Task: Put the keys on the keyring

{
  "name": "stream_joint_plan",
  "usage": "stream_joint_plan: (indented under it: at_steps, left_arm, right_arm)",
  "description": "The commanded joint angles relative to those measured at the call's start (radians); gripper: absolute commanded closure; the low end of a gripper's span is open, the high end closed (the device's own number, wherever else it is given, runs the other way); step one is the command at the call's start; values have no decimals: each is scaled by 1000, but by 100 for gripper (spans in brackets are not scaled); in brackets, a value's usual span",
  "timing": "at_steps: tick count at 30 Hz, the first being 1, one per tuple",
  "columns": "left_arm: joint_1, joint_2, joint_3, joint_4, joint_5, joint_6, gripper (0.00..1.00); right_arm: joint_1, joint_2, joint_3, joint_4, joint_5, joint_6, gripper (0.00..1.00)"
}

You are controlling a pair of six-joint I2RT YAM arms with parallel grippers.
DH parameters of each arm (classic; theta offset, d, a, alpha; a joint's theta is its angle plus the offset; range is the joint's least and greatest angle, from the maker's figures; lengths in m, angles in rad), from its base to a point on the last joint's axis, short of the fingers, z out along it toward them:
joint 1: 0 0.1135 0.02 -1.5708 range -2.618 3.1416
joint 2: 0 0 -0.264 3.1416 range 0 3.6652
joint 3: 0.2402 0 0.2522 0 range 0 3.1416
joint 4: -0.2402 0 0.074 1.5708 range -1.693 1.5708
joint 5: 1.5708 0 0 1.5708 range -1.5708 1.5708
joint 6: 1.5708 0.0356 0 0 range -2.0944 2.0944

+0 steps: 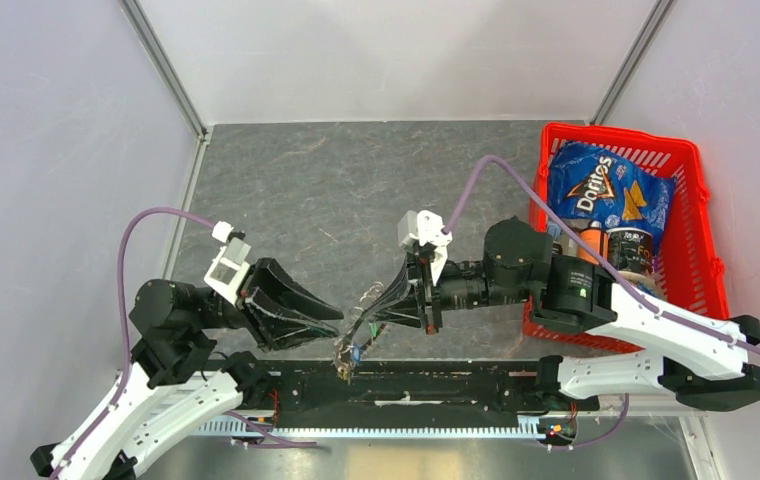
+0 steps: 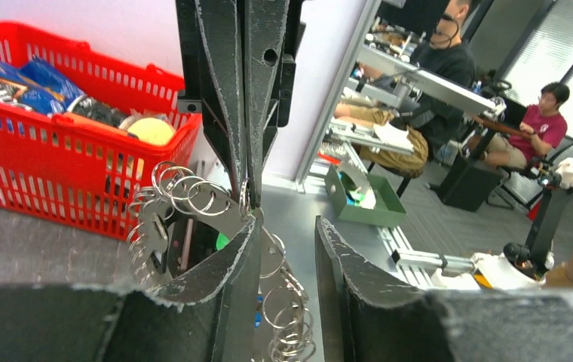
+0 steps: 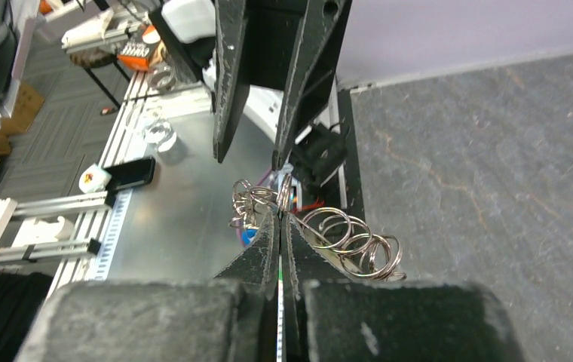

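Observation:
The keyring (image 1: pixel 359 322) is a flat metal plate fringed with many silver split rings (image 3: pixel 353 240), and it hangs above the table's near edge. My right gripper (image 1: pixel 370 316) is shut on the plate's rim, its fingertips pressed together (image 3: pixel 281 219). My left gripper (image 1: pixel 336 326) faces it from the left with its jaws open (image 2: pixel 286 226). Its fingertips are just short of the keyring's plate (image 2: pixel 164 226), and loose rings dangle just beyond them. A small green patch (image 2: pixel 223 241) shows through the plate's hole. I cannot make out the keys.
A red basket (image 1: pixel 708 230) at the right holds a Doritos bag (image 1: pixel 601 190) and cans, close behind my right arm. A black rail (image 1: pixel 426 385) runs along the near edge under the keyring. The grey mat (image 1: pixel 326 190) stretches back to the white walls.

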Motion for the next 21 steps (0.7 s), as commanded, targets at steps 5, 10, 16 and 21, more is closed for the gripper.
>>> stream_joint_plan:
  at_steps: [5,10,16,21]
  left_arm:
    - [0,16,64,-227,83,153,62]
    - [0,28,58,-246,95,173,62]
    - [0,25,59,-277,96,202,62]
    - [1,28,57,-293,103,215,62]
  right_arm:
    - [0,54,78,-111,-125,8,100]
    - [0,75,88,-120,-187,11,100]
    - [0,106,116,-134,-210,14,100]
    - [0,129,142,-134,-193,24,100]
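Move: About 5 cm to the right of the open left fingertips, some 2 cm farther forward and level with them, is the small ring pinched by the right fingers. The keyring disc hangs from it, its middle about 4 cm right, 1 cm back and 5 cm below the left hand. The blue key hangs some 3 cm right, 4 cm back and 8 cm below. From the right hand, the left fingertips lie about 5 cm left, 2 cm back and level. Sinking together by about 5 cm, the two hands line up tip to tip. The right keeps its pinch on the small ring, drawing it some 2.5 cm back and 1 cm left towards the left fingers, and rises slightly at the end. The left stays part-open and drops nearly straight down. Both tip their fingers down some 10 degrees, and the right's also swing about 10 degrees counter-clockwise. ##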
